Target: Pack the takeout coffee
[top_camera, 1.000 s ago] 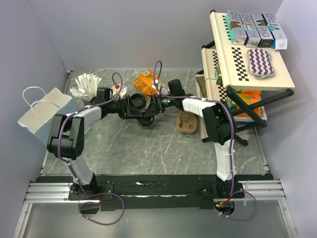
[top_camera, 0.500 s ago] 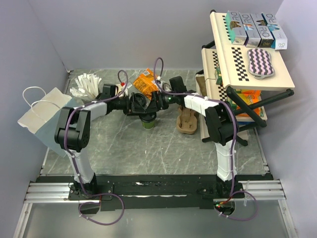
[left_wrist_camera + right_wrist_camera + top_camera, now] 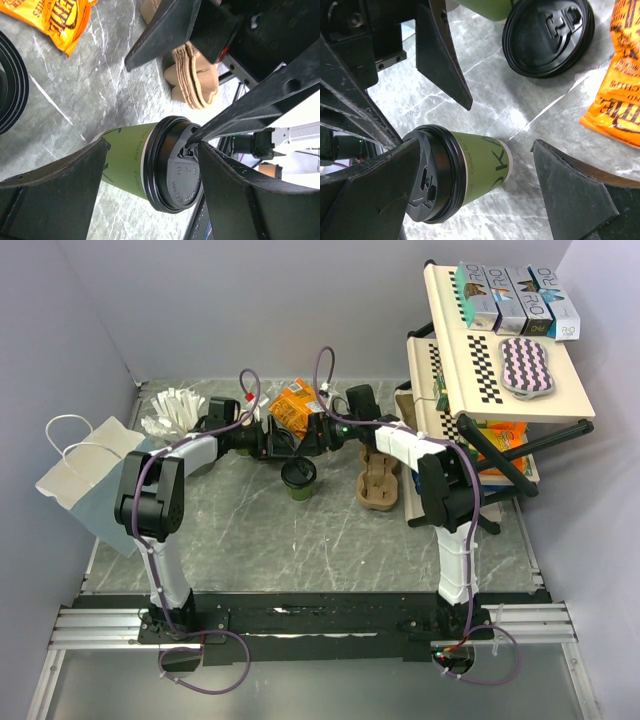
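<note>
The takeout coffee (image 3: 299,478), a green and white paper cup with a black lid, stands upright on the marble tabletop near the middle. My left gripper (image 3: 272,440) and right gripper (image 3: 312,434) hover just behind it, facing each other, both open and empty. The left wrist view shows the cup (image 3: 131,161) and its lid (image 3: 181,172) below the spread jaws of my left gripper (image 3: 150,149). The right wrist view shows the cup (image 3: 482,165) standing free of my right gripper (image 3: 475,145), with gaps on both sides.
A loose black lid (image 3: 547,35) and an orange snack bag (image 3: 294,405) lie behind the cup. A brown cardboard cup carrier (image 3: 378,483) sits to its right, before the shelf rack (image 3: 490,370). A paper bag (image 3: 95,475) and white sticks (image 3: 172,410) are at the left.
Both grippers have pulled back from over the cup toward the far side. The cup now stands lidded and in plain view on the table.
</note>
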Robot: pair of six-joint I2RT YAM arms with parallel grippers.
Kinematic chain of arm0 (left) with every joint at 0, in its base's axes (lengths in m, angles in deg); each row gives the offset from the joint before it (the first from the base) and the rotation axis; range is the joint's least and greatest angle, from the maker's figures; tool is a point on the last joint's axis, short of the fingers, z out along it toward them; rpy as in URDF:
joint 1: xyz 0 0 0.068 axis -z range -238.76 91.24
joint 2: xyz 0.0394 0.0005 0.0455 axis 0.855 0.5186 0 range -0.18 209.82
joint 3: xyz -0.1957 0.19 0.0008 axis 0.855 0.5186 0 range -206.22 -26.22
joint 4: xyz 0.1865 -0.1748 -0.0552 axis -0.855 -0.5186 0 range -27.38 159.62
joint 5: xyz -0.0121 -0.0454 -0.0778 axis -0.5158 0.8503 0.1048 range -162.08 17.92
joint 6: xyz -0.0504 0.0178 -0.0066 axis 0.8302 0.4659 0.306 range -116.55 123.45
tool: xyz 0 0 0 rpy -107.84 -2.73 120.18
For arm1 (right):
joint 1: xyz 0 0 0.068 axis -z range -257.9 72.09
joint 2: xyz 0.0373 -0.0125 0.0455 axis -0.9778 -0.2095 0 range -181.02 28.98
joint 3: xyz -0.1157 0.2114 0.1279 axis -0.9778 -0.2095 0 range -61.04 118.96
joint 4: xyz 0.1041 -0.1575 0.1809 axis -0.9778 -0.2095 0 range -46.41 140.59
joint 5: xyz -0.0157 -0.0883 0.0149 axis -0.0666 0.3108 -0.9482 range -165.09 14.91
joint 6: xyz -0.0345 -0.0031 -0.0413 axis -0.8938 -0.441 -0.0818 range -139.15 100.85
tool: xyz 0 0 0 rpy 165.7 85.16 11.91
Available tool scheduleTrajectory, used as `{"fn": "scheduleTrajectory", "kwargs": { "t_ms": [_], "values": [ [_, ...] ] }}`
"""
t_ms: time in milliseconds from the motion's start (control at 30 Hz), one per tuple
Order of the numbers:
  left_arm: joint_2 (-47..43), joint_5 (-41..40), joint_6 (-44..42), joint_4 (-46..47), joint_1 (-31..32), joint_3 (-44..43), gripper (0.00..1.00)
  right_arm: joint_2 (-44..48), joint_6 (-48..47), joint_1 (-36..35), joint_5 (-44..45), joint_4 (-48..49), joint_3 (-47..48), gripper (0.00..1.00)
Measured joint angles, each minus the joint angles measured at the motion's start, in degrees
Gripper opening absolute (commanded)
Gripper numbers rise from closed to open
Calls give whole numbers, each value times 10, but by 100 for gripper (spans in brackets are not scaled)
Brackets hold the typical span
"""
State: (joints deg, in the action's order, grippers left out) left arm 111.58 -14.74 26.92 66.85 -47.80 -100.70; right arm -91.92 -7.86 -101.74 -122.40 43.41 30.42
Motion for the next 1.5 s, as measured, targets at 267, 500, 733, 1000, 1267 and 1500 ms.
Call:
{"fn": "scheduleTrajectory", "kwargs": {
  "t_ms": [267,500,733,1000,1267,1500],
  "values": [
    [-54,-33,-51,-60,0,4,82,79,-97,6,-8,-1,-57,100],
    [-191,-71,-103,-94,0,16,86,177,-306,-2,-21,-49,-79,100],
    [-303,-118,-132,-98,-2,110,85,215,-438,-48,44,-66,-161,100],
    [-319,-164,6,-23,-16,311,85,254,-490,-151,198,-9,-301,100],
    [-274,-142,146,156,-16,340,84,250,-389,-150,276,26,-298,100],
    [-172,-106,214,249,-16,314,81,203,-279,-127,261,35,-268,100]
  ]
}}
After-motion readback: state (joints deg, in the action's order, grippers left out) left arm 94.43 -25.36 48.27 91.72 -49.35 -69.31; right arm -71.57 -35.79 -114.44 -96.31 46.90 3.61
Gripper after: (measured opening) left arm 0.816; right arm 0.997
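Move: The lidded cup stands about 7 cm back and 6 cm right of the left hand, its middle roughly 5 cm lower; from the right hand it is 8 cm back and 3 cm left. The loose black lid lies 11 cm beyond the cup and 4 cm to its left. From the right hand, the orange bag is 11 cm ahead and 1 cm left, and the cup carrier 5 cm back and 15 cm right. Both open hands rise about 10 cm, swing back, sink beside the lidded cup, then ease forward some 4 cm. ##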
